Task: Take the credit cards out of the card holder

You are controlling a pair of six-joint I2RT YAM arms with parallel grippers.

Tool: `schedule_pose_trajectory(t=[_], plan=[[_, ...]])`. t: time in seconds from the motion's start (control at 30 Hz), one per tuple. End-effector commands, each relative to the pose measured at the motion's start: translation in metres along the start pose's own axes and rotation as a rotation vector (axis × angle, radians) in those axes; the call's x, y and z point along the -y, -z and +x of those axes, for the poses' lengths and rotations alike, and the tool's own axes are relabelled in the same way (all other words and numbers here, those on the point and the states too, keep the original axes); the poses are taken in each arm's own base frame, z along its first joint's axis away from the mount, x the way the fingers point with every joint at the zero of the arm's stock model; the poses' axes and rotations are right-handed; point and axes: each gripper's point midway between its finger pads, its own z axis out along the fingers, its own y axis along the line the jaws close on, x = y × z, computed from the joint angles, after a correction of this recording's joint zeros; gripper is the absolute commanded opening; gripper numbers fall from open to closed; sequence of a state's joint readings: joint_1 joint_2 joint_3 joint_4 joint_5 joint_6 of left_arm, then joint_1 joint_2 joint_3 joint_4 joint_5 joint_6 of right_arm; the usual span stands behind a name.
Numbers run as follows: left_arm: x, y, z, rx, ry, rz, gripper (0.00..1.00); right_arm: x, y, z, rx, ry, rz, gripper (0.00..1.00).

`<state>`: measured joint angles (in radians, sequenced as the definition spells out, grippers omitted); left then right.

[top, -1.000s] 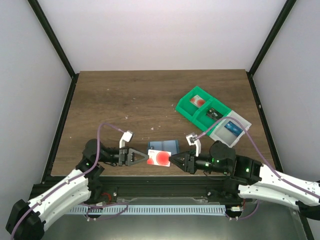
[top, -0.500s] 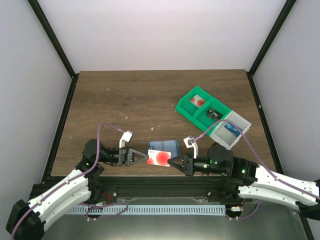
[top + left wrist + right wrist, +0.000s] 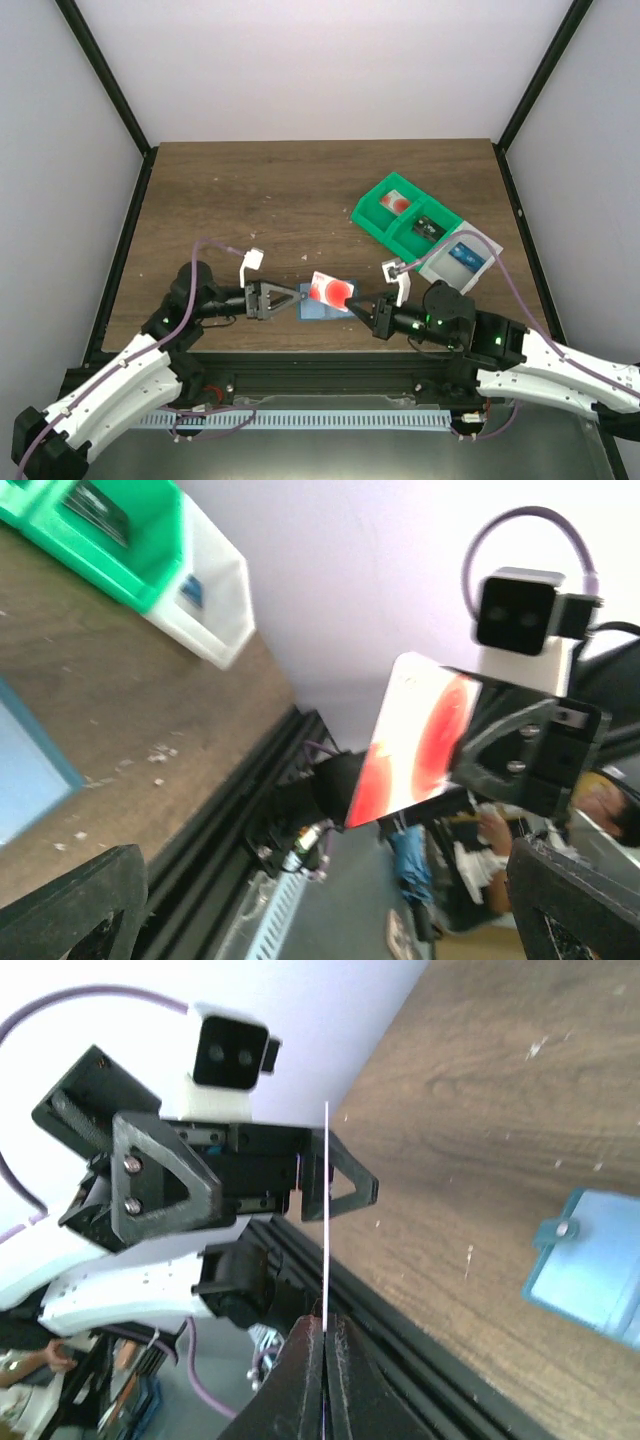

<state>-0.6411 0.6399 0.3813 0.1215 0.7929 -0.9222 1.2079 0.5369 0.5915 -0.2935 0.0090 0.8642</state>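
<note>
A pale credit card with a red round mark hangs above the near table edge. My right gripper is shut on its right end. The right wrist view shows the card edge-on as a thin white line rising from the closed fingertips. My left gripper faces the card's other end with its jaws wide apart. In the left wrist view the card is held ahead, untouched by my fingers. The teal-blue card holder lies flat on the table, partly under the card; the holder also shows at right.
A green bin and an adjoining white bin with cards inside stand at the right rear of the wooden table. Dark frame posts and pale walls ring the table. A black rail runs along its near edge.
My left gripper has opened and let go of the card. My right gripper has shut on it and carried it up and away from the near edge, above the holder.
</note>
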Motion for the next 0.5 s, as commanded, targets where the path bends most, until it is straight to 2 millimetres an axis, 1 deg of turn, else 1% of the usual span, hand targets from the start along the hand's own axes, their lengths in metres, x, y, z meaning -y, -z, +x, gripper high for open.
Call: schedule_pose_trajectory(t=[0.0,0.17,0.27,0.3,0.37,0.47], plan=[[-0.023,0.010,-0.016,0.074,-0.072,-0.211,1.00,0.000,0.012,-0.040,0.123,0.108,0.132,0.00],[-0.031,0.026,-0.036,0.157,-0.167,-0.365,1.00,0.008,0.004,-0.069,0.173,0.208,0.274,0.00],[-0.023,0.030,-0.042,0.196,-0.192,-0.357,1.00,0.019,-0.005,-0.091,0.192,0.240,0.330,0.00],[-0.022,0.031,-0.043,0.207,-0.195,-0.356,1.00,0.022,-0.010,-0.096,0.185,0.240,0.322,0.01],[-0.022,0.035,-0.047,0.225,-0.195,-0.382,1.00,0.032,-0.016,-0.109,0.190,0.228,0.312,0.01],[-0.012,0.039,-0.053,0.234,-0.222,-0.389,1.00,0.061,-0.018,-0.133,0.219,0.194,0.347,0.01]])
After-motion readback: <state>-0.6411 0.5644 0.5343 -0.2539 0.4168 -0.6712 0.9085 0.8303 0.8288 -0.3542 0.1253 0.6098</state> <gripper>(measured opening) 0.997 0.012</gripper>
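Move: The red card is already in my right fingers, and the green compartment with a red card in it lies about 31 cm ahead, 12 cm right and 13 cm below my right hand. From that hand the dark-card compartment is some 24 cm ahead and 20 cm right; the open card holder lies 6 cm ahead, 5 cm left and 15 cm down. From my left hand the red-card compartment is roughly 30 cm ahead and 24 cm right. My right hand keeps the red card pinched and carries it forward about 11 cm over the table towards the green box, first rising some 3 cm and then sinking slightly, while the wrist swings clockwise about 20 degrees and the fingers dip. My left hand, already open and clear of the card, draws off about 5 cm forward and left, turning counter-clockwise. ##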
